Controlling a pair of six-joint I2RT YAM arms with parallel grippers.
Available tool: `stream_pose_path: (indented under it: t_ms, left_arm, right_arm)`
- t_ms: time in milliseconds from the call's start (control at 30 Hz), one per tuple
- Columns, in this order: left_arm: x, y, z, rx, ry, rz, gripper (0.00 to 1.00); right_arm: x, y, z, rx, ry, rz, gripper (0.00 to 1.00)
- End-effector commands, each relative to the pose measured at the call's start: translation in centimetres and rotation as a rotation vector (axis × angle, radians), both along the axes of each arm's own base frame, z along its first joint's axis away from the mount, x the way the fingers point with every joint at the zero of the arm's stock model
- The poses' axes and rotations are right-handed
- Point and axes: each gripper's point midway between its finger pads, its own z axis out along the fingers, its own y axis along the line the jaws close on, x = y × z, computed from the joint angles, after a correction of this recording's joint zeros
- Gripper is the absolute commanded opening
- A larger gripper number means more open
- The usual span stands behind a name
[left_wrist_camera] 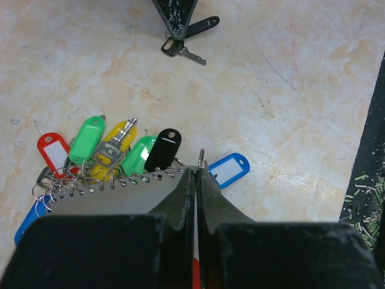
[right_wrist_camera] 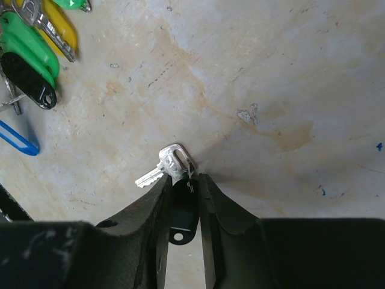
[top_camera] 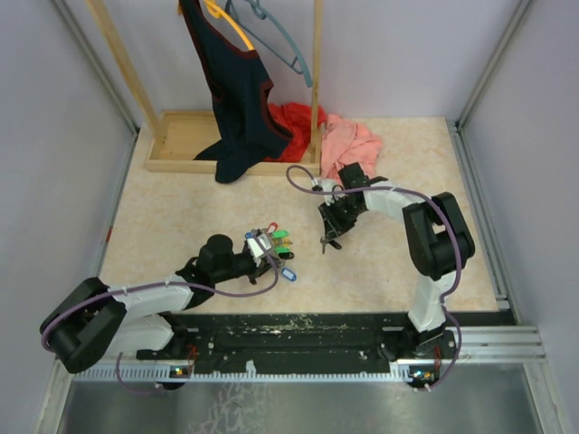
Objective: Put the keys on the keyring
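A fan of keys with red (left_wrist_camera: 53,150), green (left_wrist_camera: 86,139), yellow (left_wrist_camera: 117,144) and black (left_wrist_camera: 163,149) plastic tags hangs on wire rings along a grey plate (left_wrist_camera: 120,194). A blue tag (left_wrist_camera: 228,170) lies just right of it. My left gripper (left_wrist_camera: 196,170) is shut; a thin wire loop (left_wrist_camera: 201,158) sticks out above its tips and red shows low between the jaws, so it seems to hold the keyring. To the right, my right gripper (right_wrist_camera: 183,179) pinches the black tag (right_wrist_camera: 183,211) of a silver key (right_wrist_camera: 165,165) lying on the table.
At the back stands a wooden rack (top_camera: 185,136) with a dark garment (top_camera: 235,99) hanging from it. Red cloth (top_camera: 294,117) and pink cloth (top_camera: 348,145) lie beside it. A black rail (top_camera: 298,330) runs along the near edge.
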Motion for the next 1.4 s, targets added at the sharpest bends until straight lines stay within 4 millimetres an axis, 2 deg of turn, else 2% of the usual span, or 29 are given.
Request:
stream_pose_path:
  t_ms: [0, 167, 367, 567, 633, 767, 1067, 1367]
  left_arm:
    - [0.5, -0.7, 1.1, -0.027, -0.021, -0.014, 0.01]
    - [0.5, -0.7, 1.0, -0.022, -0.013, -0.017, 0.01]
    - [0.5, -0.7, 1.1, -0.026, -0.021, -0.014, 0.01]
    - [0.4, -0.6, 2.1, -0.055, -0.063, -0.017, 0.01]
    - [0.6, -0.5, 2.4, -0.058, -0.084, -0.014, 0.01]
    - [0.8, -0.3, 3.3, -0.079, -0.134, -0.002, 0.01]
    - [0.4, -0.1, 5.5, -0.145, -0.249, -0.032, 0.01]
    - [0.8, -0.4, 6.7, -0.187, -0.315, -0.115, 0.01]
  right_arm:
    - [1.6, 0.7, 1.3, 0.03, -0.049, 0.012, 0.24]
    - [1.8, 0.4, 1.2, 0.015, -0.054, 0.004, 0.17]
    - [1.9, 0.5, 2.0, -0.012, -0.123, 0.005, 0.0]
    - [2.0, 1.7, 4.8, -0.019, -0.318, 0.028, 0.0]
    - [1.7, 2.4, 6.5, 0.017, -0.395, 0.041, 0.0]
    - [0.9, 3.9, 8.8, 0.116, -0.531, 0.069, 0.0]
    - [-1.5, 6.3, 12.9, 0.399, -0.73, 0.138, 0.0]
    - [-4.9, 7.6, 15.7, 0.605, -0.834, 0.245, 0.0]
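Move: Just under the right fingers, standing partly open, lies the loose key, about 2 cm back, 2 cm left and 1 cm down; its own black tag is 2 cm back, 2 cm right. The keyring's black tag lies about 13 cm left and 6 cm back of this hand, its blue tag 12 cm left and 10 cm back. From the left hand, holding the keyring's end, the loose key is roughly 14 cm right, 5 cm ahead, 5 cm below. Closing its fingers on the small split ring at the key's head, the right hand pinches it at the table, then rises about 10 cm while travelling some 5 cm left and a little back, towards the keyring, its fingertips swinging up forward and leftward. The left hand keeps its shut grip on the keyring's end and late on lifts it about 5 cm, tipping its fingers up. ##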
